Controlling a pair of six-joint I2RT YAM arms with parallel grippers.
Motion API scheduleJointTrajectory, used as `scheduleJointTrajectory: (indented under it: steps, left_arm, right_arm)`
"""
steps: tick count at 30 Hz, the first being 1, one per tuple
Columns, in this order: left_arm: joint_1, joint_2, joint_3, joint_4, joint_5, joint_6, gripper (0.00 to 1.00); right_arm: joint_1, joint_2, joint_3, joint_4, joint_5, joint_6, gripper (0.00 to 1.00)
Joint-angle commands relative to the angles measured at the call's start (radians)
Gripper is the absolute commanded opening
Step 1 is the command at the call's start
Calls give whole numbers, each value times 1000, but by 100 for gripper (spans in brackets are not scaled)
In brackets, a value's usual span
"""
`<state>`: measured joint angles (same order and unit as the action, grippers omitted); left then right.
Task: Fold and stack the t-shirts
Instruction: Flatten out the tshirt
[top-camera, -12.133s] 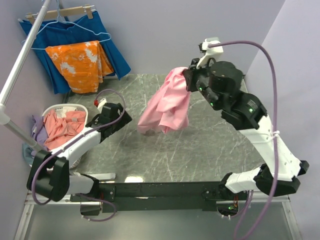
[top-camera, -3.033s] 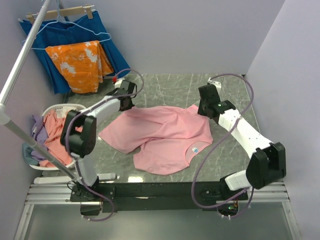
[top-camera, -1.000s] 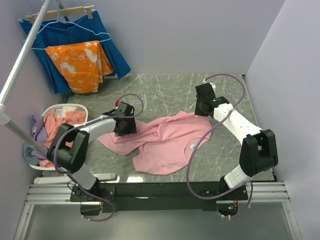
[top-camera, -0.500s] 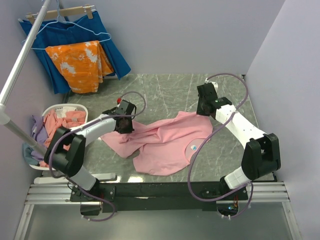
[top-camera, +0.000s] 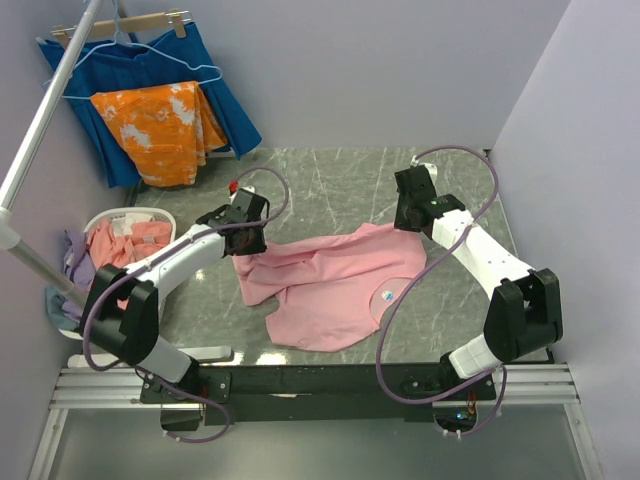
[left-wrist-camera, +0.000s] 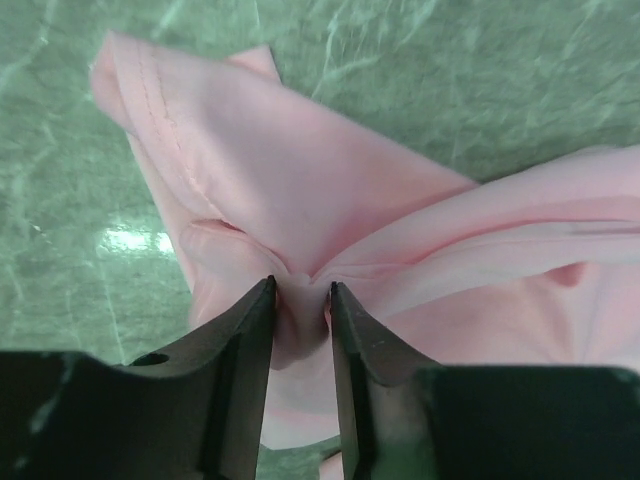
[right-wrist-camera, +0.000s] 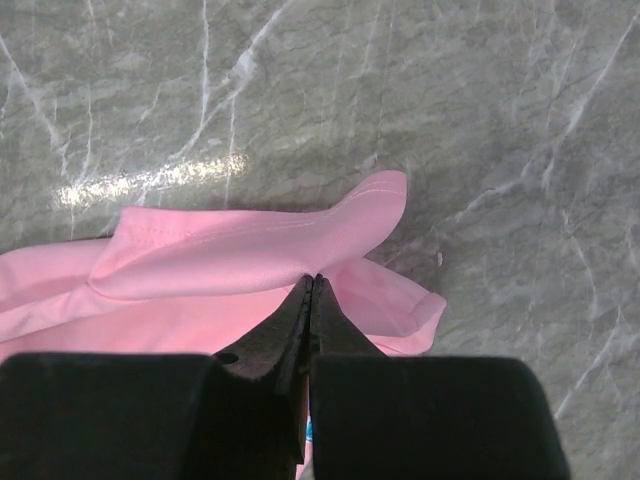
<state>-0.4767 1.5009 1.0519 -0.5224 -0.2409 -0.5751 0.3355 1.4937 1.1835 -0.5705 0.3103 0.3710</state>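
Note:
A light pink t-shirt (top-camera: 335, 285) lies crumpled on the marble table between my arms, its neck label facing up. My left gripper (top-camera: 250, 240) is at the shirt's left end. In the left wrist view its jaws (left-wrist-camera: 302, 295) pinch a bunched fold of the pink cloth (left-wrist-camera: 300, 190). My right gripper (top-camera: 410, 222) is at the shirt's far right corner. The right wrist view shows it (right-wrist-camera: 312, 285) shut on a hemmed edge of the shirt (right-wrist-camera: 250, 255). A salmon-pink t-shirt (top-camera: 128, 250) and a lilac one (top-camera: 74, 250) lie in the basket.
A white laundry basket (top-camera: 112, 214) stands at the table's left edge. Behind it an orange blotched cloth (top-camera: 160, 125) and a dark blue pleated cloth (top-camera: 225, 95) hang from a hanger. A slanted metal pole (top-camera: 40, 130) crosses the left side. Walls enclose the table at the back and right.
My left gripper has closed on a fold of the pink shirt and drawn its left end rightward and away from the basket. The right gripper has held its grip, after coming down toward the table.

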Motion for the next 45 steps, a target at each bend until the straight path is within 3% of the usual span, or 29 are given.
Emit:
scheduleJointTrajectory:
  steps: [1, 5, 7, 9, 11, 13, 19, 20, 21, 22, 27, 30, 32, 36, 45]
  left_arm:
    - [-2, 62, -15, 36, 38, 8, 36]
    - [-2, 111, -3, 41, 54, 6, 31]
    - [-2, 120, -3, 41, 57, 8, 19]
    - [-2, 116, -6, 39, 52, 6, 15]
    - [-2, 110, -3, 33, 46, 1, 21]
    - [-2, 101, -1, 32, 43, 1, 34]
    - [-3, 79, -1, 18, 32, -5, 36]
    - [-3, 76, -3, 21, 34, -5, 30]
    - [-2, 65, -6, 24, 35, -2, 9]
    - [-3, 61, -6, 22, 26, -9, 1]
    - [-8, 13, -1, 7, 9, -14, 2]
    - [-10, -8, 5, 1, 6, -9, 26]
    - [-10, -13, 7, -1, 9, -5, 32]
    - [-10, -30, -13, 19, 23, 3, 1]
    - [-11, -142, 6, 12, -11, 1, 1]
  right_arm:
    - [-9, -41, 5, 3, 15, -15, 0]
    - [-10, -35, 1, 11, 10, -14, 0]
    - [-9, -35, -2, 12, 9, -12, 0]
    - [-7, -35, -4, 12, 10, -15, 0]
    - [-9, -35, -4, 14, 12, -15, 0]
    - [-7, -32, -2, 14, 9, -14, 0]
    - [-9, -26, -7, 17, 6, -14, 0]
    - [-7, -26, -7, 18, 6, -14, 0]
    - [-7, -26, -7, 18, 7, -14, 0]
    - [-10, -27, -7, 17, 9, -15, 0]
    - [-9, -39, -7, 14, 18, -15, 0]
    - [-10, -41, -8, 14, 18, -17, 1]
    - [-10, -43, -8, 12, 19, -17, 1]
    - [-10, -41, -10, 14, 13, -15, 0]
    - [-10, -85, 5, 0, 62, -18, 0]
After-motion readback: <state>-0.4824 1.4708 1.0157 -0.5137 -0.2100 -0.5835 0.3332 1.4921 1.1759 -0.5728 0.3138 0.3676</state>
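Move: The shirt's raised left end is bunched between the left hand's part-open fingertips, its fold about 3 cm below the hand. The shirt's neck opening lies about 22 cm to this hand's right, 8 cm back and 8 cm down; the laundry basket is roughly 24 cm to its left and 4 cm back. From the right hand, already holding the shirt's other far corner, that left fold is some 25 cm left, 5 cm back and 8 cm lower. The shirt's bunched left end is regripped: the left hand sinks about 4.5 cm onto the fold, tipping a little further down, pauses with fingers part open, pinches shut, then rises nearly all the way back. On the way up its fingers ease open and close again, ending shut on the cloth. The right hand stays put and keeps its pinch. ##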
